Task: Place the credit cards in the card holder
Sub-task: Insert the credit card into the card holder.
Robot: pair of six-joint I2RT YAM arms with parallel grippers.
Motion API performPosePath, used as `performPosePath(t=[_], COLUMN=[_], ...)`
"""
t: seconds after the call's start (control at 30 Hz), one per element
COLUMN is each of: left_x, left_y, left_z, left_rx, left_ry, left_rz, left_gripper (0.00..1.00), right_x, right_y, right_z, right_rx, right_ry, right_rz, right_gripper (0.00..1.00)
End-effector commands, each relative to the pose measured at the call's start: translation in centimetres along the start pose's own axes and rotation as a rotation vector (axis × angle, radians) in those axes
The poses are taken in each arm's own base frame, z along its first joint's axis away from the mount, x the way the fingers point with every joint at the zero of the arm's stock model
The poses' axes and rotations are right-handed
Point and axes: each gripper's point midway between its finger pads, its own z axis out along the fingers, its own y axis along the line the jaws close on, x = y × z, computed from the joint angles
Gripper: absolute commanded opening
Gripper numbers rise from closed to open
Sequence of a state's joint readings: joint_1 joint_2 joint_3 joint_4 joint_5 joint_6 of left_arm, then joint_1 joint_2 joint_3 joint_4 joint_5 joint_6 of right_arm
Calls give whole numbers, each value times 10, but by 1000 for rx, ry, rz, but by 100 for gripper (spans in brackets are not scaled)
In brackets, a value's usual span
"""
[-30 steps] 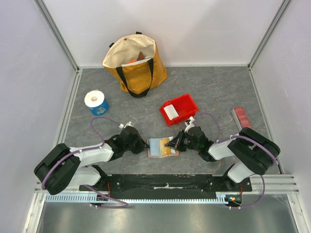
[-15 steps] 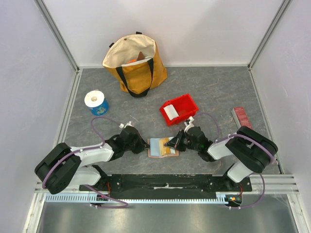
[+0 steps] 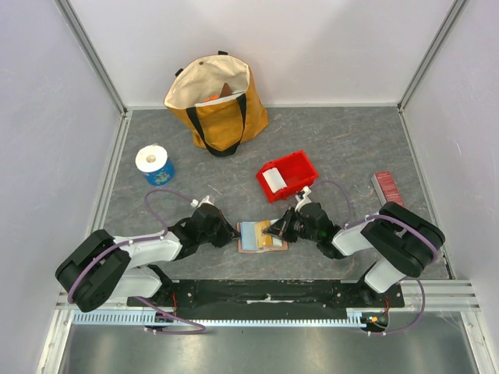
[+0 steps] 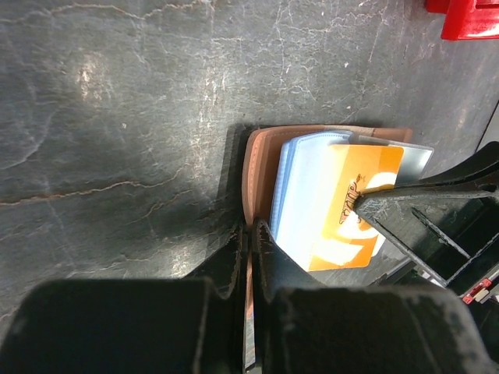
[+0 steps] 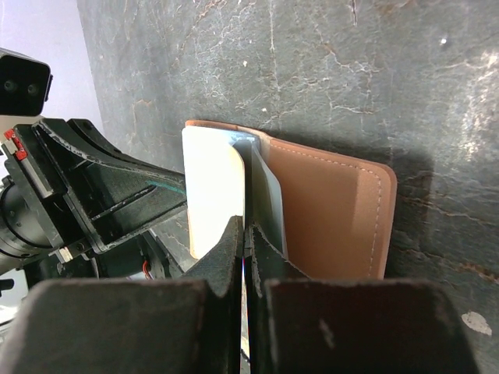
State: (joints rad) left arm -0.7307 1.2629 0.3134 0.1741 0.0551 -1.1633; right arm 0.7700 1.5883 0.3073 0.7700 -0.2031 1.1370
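The tan card holder [image 3: 251, 248] lies open on the table between my two grippers. My left gripper [image 3: 236, 234] [image 4: 251, 227] is shut on the edge of the holder's left flap [image 4: 261, 167]. A light blue plastic sleeve [image 4: 308, 202] and an orange-yellow credit card [image 4: 366, 175] sit over the holder's inside. My right gripper [image 3: 274, 231] [image 5: 245, 227] is shut on the edge of the orange-yellow card, which looks pale [image 5: 212, 195] in the right wrist view. The holder's right flap [image 5: 335, 218] lies flat and bare.
A red bin [image 3: 287, 175] with a flat white rectangular thing in it stands just behind the holder. A yellow tote bag [image 3: 217, 101] stands at the back. A blue and white roll [image 3: 154, 164] is at the left, and a dark-red ribbed bar [image 3: 383, 188] at the right.
The right gripper has shifted very slightly with its card over the holder. The left gripper keeps its hold on the flap in the same place.
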Motion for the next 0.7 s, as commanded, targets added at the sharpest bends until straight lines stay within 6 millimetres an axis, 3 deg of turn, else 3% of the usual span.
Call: performPosePath(t=[0.0, 0.33, 0.5, 0.57, 0.67], left_x=[12, 8, 8, 9, 8], left_y=[24, 20, 25, 27, 28], left_z=[0, 1, -1, -2, -2], left_rx=[-73, -53, -60, -66, -68], left_ry=[22, -3, -12, -13, -18], left_rz=[-34, -64, -68, -63, -56], left_gripper=[2, 2, 2, 2, 2], right_x=[10, 25, 6, -1, -15], right_y=[-15, -7, -14, -19, -16], right_z=[3, 8, -2, -11, -18], right_rx=[61, 69, 181, 247, 292], right_ry=[26, 64, 0, -18, -63], right_rz=[21, -16, -113, -159, -210], right_gripper=[0, 5, 28, 46, 61])
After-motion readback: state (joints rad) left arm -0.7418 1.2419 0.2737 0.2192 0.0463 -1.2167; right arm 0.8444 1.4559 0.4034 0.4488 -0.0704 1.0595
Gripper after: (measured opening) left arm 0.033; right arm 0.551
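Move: The sleeve pocket in the open card holder, with the orange credit card pinched at its outer edge, has its middle about 2 cm to the right hand's left, 1 cm back and 1 cm below. The blue card page lies some 4 cm to the right hand's left and 1 cm back; the red box sits about 15 cm ahead and 6 cm to the right. From the left hand, clipped on the holder's left edge, the pocket is 5 cm to the right, level ahead. Leftward by about 1 cm, the right hand slides the already held orange card farther into the sleeve pocket. It then opens its fingers to about half, letting go of the card, backs off right by the same centimetre, and finally lifts nearly 1 cm while the fingers tip some 10 degrees more downward. The left hand keeps pinching the holder's left edge. ##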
